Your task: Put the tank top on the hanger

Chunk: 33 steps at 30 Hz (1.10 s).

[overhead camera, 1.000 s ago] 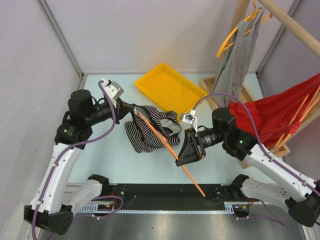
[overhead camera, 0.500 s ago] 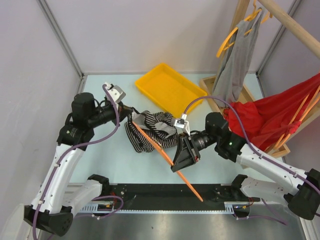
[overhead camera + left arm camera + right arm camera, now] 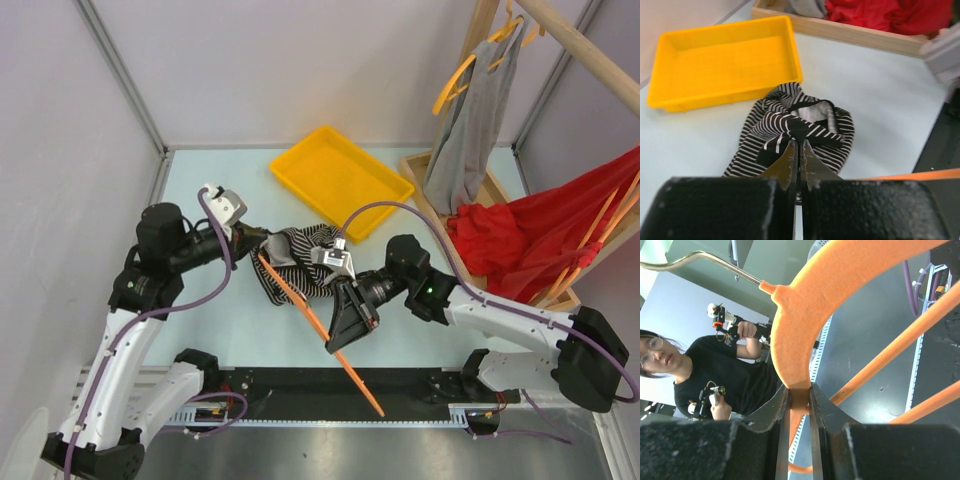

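Note:
The striped tank top [image 3: 300,258] lies bunched at mid-table, just in front of the yellow tray. My left gripper [image 3: 262,240] is shut on its left edge; in the left wrist view the closed gripper [image 3: 798,143] pinches a dark strap of the tank top [image 3: 767,127]. My right gripper [image 3: 345,322] is shut on the orange hanger [image 3: 300,300]. The hanger slants from the garment's left side down to the black rail. In the right wrist view the gripper [image 3: 799,396] clamps the hanger's thick curved neck [image 3: 805,305], with the silver hook [image 3: 690,257] pointing up and left.
The yellow tray [image 3: 340,180] sits behind the garment. A wooden rack at the right carries a grey garment [image 3: 470,120] on an orange hanger and a big red cloth [image 3: 560,230]. A black rail [image 3: 300,392] runs along the near edge. Walls close the left side and the back.
My right arm has carried the hanger leftward, closer to the tank top and my left gripper. The tank top is bunched tighter. Both grips are unchanged.

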Each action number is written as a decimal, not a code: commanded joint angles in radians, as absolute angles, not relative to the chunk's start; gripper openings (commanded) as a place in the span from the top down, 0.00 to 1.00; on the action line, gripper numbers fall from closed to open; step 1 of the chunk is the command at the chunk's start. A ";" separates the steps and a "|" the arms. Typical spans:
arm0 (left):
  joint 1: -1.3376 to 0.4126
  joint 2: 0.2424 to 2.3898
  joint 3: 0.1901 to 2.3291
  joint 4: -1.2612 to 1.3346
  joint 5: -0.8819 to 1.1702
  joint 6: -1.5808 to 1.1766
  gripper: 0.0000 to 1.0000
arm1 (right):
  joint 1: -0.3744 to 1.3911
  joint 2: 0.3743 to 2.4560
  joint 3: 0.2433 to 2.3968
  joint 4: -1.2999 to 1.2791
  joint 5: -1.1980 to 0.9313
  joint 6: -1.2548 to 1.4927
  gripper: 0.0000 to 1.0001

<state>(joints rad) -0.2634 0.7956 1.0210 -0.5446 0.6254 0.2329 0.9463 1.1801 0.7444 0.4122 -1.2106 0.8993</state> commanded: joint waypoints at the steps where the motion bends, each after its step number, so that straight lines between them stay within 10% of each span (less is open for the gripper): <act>1: -0.258 0.770 1.037 -0.537 0.824 0.192 1.00 | 0.948 1.210 0.767 0.508 -1.249 0.888 0.88; 11: -0.258 0.729 1.049 -0.597 0.871 0.189 1.00 | 0.764 1.158 0.880 0.149 -1.230 0.608 0.90; 33: -0.295 0.856 1.148 -0.568 0.975 0.202 1.00 | 0.805 1.221 0.864 0.414 -1.281 0.742 0.91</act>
<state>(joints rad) -0.2783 0.8886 1.1461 -0.5900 0.8799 0.1932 0.8265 1.2346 0.8448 0.3077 -1.2446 0.7162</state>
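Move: The left hand holds the tank top by one black-trimmed shoulder; the hanger's near end lies about 4 cm back from it, neither left nor right, some 3 cm lower. The tank top's body lies about 6 cm to its right, level in reach and some 20 cm down; the yellow bin is 17 cm ahead, 16 cm right. From the right hand, which grips the hanger by its neck, the held shoulder is about 20 cm ahead and 14 cm left at similar height. Keeping its pinch on the shoulder of the tank top, the left hand draws back about 4.5 cm past the hanger's end, then lifts 2 cm and eases forward again while drifting right, turning some 15 degrees clockwise. Still gripping the hanger's neck, the right hand pushes forward about 6 cm, turning slightly clockwise, then backs off 2 cm, bringing the hanger's end under the left fingers. ##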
